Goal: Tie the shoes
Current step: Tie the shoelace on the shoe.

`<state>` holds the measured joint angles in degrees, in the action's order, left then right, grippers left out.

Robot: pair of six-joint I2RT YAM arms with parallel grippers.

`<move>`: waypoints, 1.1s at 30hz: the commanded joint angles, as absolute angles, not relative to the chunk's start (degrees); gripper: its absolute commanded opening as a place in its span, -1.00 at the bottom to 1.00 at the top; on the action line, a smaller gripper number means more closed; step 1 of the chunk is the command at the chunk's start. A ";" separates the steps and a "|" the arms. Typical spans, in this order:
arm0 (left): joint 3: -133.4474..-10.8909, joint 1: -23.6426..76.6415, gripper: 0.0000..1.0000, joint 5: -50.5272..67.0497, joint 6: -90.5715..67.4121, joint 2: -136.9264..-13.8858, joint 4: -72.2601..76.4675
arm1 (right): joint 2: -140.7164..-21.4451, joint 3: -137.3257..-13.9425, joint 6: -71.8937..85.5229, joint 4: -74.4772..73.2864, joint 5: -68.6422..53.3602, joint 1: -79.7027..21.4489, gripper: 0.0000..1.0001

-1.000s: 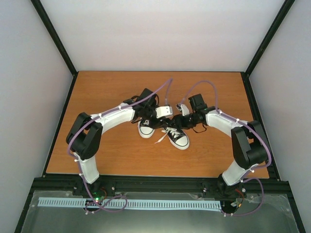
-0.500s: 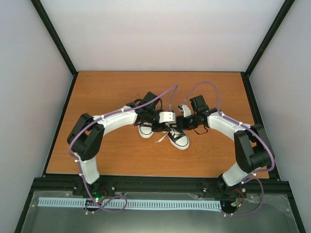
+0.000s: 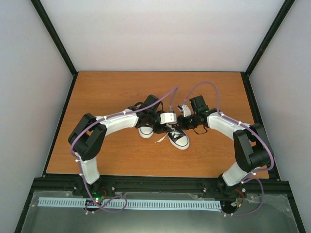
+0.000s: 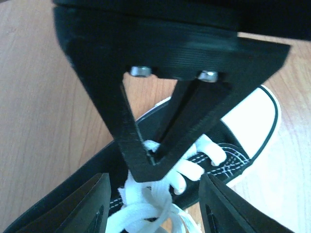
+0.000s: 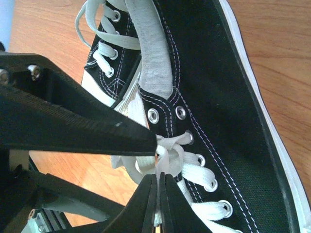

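Observation:
Two black sneakers with white toe caps lie side by side mid-table, the left shoe (image 3: 146, 131) and the right shoe (image 3: 179, 140). Both grippers meet over the right shoe's laces (image 3: 169, 130). My right gripper (image 5: 159, 180) is shut on a strand of white lace (image 5: 168, 156) at the knot, near the upper eyelets of the right shoe (image 5: 218, 121). My left gripper (image 4: 153, 196) stands open, its fingers (image 4: 90, 204) on either side of the bunched lace (image 4: 150, 204). The right gripper's closed tips show in the left wrist view, pointing down into the laces. The other shoe (image 5: 104, 53) lies beside it.
The wooden table (image 3: 112, 155) is framed by black rails, with white walls around. A loose lace end (image 3: 160, 140) trails on the wood between the shoes. Purple cables loop above both wrists.
My right gripper has gone from open to shut on the lace strand. The left gripper has shifted right, over the right shoe's laces.

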<state>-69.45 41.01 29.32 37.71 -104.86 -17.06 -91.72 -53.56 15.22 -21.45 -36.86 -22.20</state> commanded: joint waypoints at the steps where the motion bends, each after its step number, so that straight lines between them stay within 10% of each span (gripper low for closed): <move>1: -68.46 41.63 0.04 28.38 32.92 -106.47 -9.01 | -91.41 -54.63 15.64 -21.11 -38.25 -22.41 -0.94; 13: -64.25 42.01 -0.63 21.24 30.72 -108.15 -0.52 | -89.63 -55.60 16.56 -22.26 -39.54 -22.41 -0.94; 33: -61.50 40.87 -0.96 19.20 35.51 -107.40 -5.54 | -84.98 -55.30 15.38 -27.19 -39.87 -20.42 -0.95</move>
<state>-62.72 41.80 22.31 33.76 -106.80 -3.49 -88.60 -54.52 15.99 -24.93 -38.09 -21.63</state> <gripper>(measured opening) 0.042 0.031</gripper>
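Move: The lace strand to be pinched runs up from the right shoe's knot, some 2 cm below the open left fingers, 1 cm ahead and 1 cm right. The knot is about 1 cm ahead, 1 cm right and 4 cm below. The toe cap lies roughly 6 cm back and 5 cm right, the left shoe about 12 cm left and 3 cm ahead. From the shut right fingers, already holding the lace, the knot is some 4 cm below and 1 cm left, level ahead. The lace strand between the right fingertips and the knot is what the left hand goes down for: about 3 cm down and 1.5 cm forward, under the right fingertips, turning slightly counter-clockwise while its half-open fingers shut on the strand just above the knot. The right hand keeps its pinch and, from about midway, draws upward some 2 cm. ##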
